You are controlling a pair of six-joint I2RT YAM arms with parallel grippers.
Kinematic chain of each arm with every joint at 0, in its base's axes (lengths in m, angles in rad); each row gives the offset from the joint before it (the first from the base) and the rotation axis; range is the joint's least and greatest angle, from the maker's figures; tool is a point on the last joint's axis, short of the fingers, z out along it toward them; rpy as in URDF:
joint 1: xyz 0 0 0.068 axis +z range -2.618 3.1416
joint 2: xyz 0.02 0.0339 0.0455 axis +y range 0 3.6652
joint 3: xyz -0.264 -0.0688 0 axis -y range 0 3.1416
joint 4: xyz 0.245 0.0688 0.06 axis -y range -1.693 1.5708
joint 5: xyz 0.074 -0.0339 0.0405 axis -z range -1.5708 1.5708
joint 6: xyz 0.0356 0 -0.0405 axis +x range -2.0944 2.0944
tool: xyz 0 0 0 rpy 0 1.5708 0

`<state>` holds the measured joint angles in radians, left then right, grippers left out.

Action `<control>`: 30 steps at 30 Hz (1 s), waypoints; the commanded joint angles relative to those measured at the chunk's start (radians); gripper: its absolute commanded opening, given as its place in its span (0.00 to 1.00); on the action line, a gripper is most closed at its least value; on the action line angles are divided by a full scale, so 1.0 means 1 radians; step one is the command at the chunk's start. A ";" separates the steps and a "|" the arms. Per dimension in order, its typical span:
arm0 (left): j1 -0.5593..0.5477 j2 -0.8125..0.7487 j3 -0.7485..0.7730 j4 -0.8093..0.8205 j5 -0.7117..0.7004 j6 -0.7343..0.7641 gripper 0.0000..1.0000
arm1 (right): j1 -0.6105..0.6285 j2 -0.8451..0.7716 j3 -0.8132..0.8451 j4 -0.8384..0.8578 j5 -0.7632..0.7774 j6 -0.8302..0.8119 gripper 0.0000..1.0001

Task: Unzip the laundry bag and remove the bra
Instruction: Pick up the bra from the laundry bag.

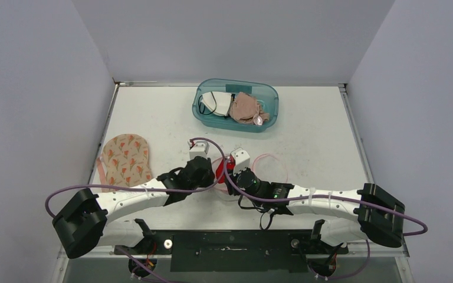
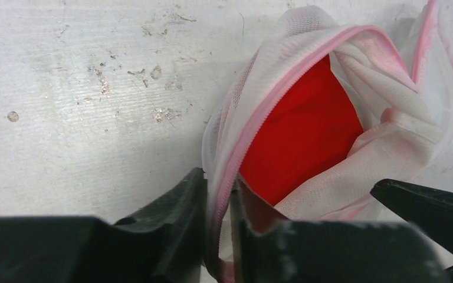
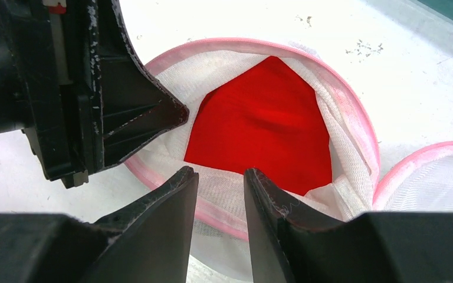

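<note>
The laundry bag [image 1: 266, 167] is white mesh with a pink zipper rim and lies unzipped at mid-table. Its mouth gapes, and the red bra [image 2: 307, 135] shows inside. My left gripper [image 2: 218, 183] is pinched on the pink zipper rim at the left side of the mouth. In the right wrist view the bag [image 3: 348, 124] opens toward me with the bra [image 3: 265, 127] filling it. My right gripper [image 3: 221, 174] hovers at the near rim, jaws parted, with mesh visible in the gap and nothing clamped. The left gripper's fingers [image 3: 153, 112] reach in from the left.
A teal bin [image 1: 271, 109] with other garments stands at the back centre. A floral padded piece [image 1: 125, 159] lies at the left edge. Grey walls close in both sides. Both arms meet over the bag, wrists close together.
</note>
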<state>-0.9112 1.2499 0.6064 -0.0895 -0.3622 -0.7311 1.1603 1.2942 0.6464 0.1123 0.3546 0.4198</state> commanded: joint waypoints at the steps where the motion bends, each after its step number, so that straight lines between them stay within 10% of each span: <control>1: -0.005 -0.037 -0.014 0.015 -0.047 -0.006 0.14 | -0.004 0.017 -0.005 0.068 0.013 -0.005 0.36; 4: -0.005 -0.022 -0.023 0.017 -0.061 -0.004 0.00 | -0.023 0.041 -0.011 0.094 -0.004 0.000 0.36; 10: -0.004 0.006 -0.062 0.044 -0.081 -0.026 0.00 | -0.060 0.046 -0.036 0.125 -0.046 0.025 0.38; 19: -0.004 -0.005 -0.112 0.122 -0.076 -0.046 0.00 | -0.040 0.102 0.051 0.101 -0.076 -0.001 0.69; 30: 0.000 -0.066 -0.217 0.223 -0.034 -0.118 0.00 | -0.030 0.250 0.106 0.183 -0.111 0.029 0.74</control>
<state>-0.9108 1.2343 0.4282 0.0414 -0.4191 -0.8108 1.1210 1.5150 0.7013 0.2012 0.2584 0.4320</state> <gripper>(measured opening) 0.009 0.721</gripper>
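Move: The pink zip rim of the laundry bag is already between the left hand's still parted fingers; the red bra lies in the bag about 3 cm ahead of that hand, 5 cm right and 4 cm below. From the right hand the bra is roughly 4 cm ahead, 3 cm left and 6 cm down, the left hand's stretch of rim 6 cm left, 2 cm ahead and 3 cm lower, and the bag's loose flap 14 cm right, 6 cm ahead, 8 cm down. Down and to the left go both hands: the left first shuts its fingers on the bag's rim, pinching it, then draws it about 4 cm down and a little over 2 cm left. The right dips towards the bra, pauses while its fingers spread from about a third to nearly three quarters open, then drifts left and sinks on towards the red cloth, some 4 cm down in all. ##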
